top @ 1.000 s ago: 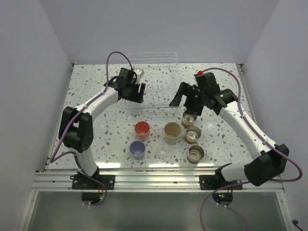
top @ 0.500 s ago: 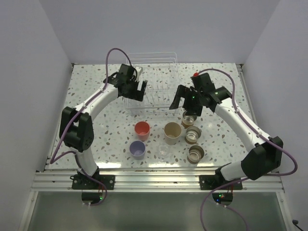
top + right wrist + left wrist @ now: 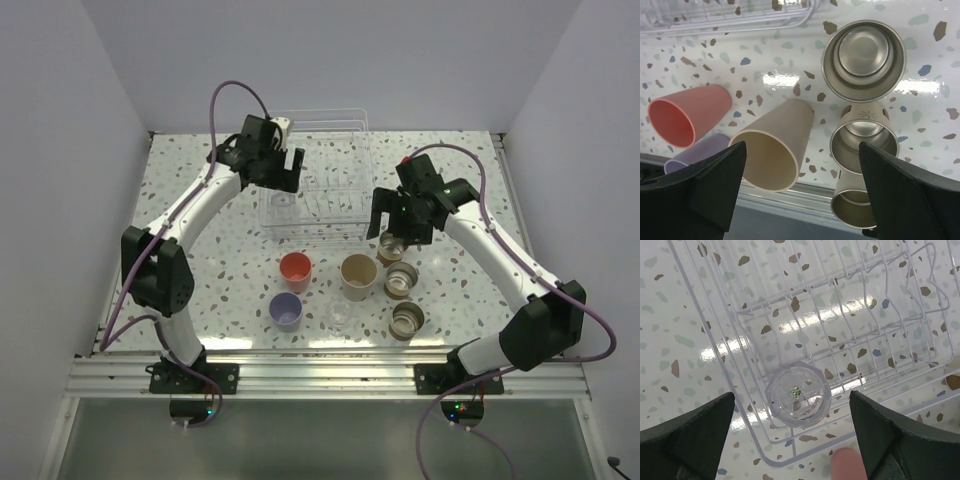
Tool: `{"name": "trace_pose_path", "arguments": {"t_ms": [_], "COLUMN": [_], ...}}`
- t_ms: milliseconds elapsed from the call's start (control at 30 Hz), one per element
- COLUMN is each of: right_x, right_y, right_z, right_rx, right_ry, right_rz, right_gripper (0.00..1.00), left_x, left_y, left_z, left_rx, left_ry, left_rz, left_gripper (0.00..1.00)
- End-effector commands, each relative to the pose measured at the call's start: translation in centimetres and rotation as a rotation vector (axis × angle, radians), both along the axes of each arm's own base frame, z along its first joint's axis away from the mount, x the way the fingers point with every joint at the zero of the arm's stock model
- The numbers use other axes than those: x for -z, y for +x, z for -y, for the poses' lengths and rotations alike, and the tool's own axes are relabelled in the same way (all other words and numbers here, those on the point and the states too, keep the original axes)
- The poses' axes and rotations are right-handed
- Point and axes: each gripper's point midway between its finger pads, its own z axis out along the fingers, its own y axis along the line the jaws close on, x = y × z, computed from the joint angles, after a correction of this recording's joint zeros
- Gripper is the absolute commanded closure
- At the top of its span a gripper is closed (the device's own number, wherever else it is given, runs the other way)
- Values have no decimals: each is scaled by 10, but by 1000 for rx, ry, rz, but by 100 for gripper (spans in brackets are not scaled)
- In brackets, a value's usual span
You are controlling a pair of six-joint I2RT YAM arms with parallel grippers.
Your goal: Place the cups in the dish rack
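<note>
The dish rack (image 3: 316, 232) stands at the far middle, and one clear glass cup (image 3: 797, 395) sits in its near-left corner (image 3: 283, 198). My left gripper (image 3: 280, 172) hovers over that cup, open, with its fingers (image 3: 695, 432) clear of the glass. On the table in front are a coral-red cup (image 3: 295, 268), a lavender cup (image 3: 286, 310), a beige cup (image 3: 358, 273), a second clear glass (image 3: 340, 315) and three tan cups (image 3: 392, 248) (image 3: 401, 283) (image 3: 408, 319). Above the farthest tan cup (image 3: 863, 52) my right gripper (image 3: 398, 228) hangs open and holds nothing.
The rack's thin wire prongs (image 3: 875, 305) rise to the right of the seated glass. White walls close in the table at the left, back and right. A metal rail (image 3: 320, 345) runs along the near table edge in front of the cups.
My left gripper has opened, let go of the clear glass in the rack and drawn up and back from it. My right gripper has shifted from the rack's edge to above the tan cups.
</note>
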Motion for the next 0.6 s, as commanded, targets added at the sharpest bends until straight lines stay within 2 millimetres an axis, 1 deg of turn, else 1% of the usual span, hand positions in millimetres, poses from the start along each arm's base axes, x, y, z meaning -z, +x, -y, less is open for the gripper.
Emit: {"name": "trace_pose_path", "arguments": {"t_ms": [0, 33, 67, 133, 167, 200, 233, 333, 367, 400, 500, 567], "right_x": [-14, -13, -10, -7, -1, 1, 6, 20, 22, 29, 37, 46], "right_y": [8, 10, 13, 19, 22, 25, 26, 31, 33, 35, 43, 50], "right_z": [20, 21, 20, 18, 19, 17, 17, 13, 12, 12, 11, 8], "right_rx": [11, 14, 17, 15, 8, 3, 2, -10, -14, -13, -15, -16], "right_ry": [-105, -112, -115, -120, -133, -136, -142, -143, -141, -152, -167, -173], "right_rz": [78, 83, 81, 91, 77, 78, 69, 58, 60, 48, 53, 47], "right_gripper": [3, 5, 7, 14, 18, 20, 26, 34, 35, 37, 42, 46], "left_x": [-36, -35, -38, -37, -39, -39, -39, -42, -43, -44, -49, -51], "left_y": [-6, -8, -9, -11, -12, -13, -15, -17, -18, -19, -22, -25], "left_z": [8, 8, 10, 12, 13, 13, 13, 11, 11, 10, 9, 9], "left_rx": [13, 13, 21, 23, 26, 27, 31, 29, 29, 27, 29, 30], "left_ry": [-78, -86, -101, -111, -118, -118, -119, -118, -119, -119, -121, -127], "left_rz": [45, 40, 45, 42, 44, 42, 38, 42, 43, 45, 52, 52], "left_gripper": [0, 0, 0, 0, 0, 0, 0, 0, 0, 0, 0, 0]}}
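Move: The front steel cup stands about 5 cm ahead of the right gripper, 4 cm to its right and some 13 cm below. Of its neighbours, equally low, the second steel cup is about 3 cm back and 5 cm right of the gripper, and the tan cup 3 cm back and 4 cm left. From the left gripper the front steel cup lies roughly 10 cm back, 23 cm right and 13 cm down. Ease the right gripper about 1.5 cm right, then sink it about 4 cm while reaching some 3 cm forward to the front steel cup, its left side rolling down about 10 degrees and its fingers narrowing to just over half open. Meanwhile lift the open left gripper about 3 cm, slightly back, away from the clear cup in the dish rack. ##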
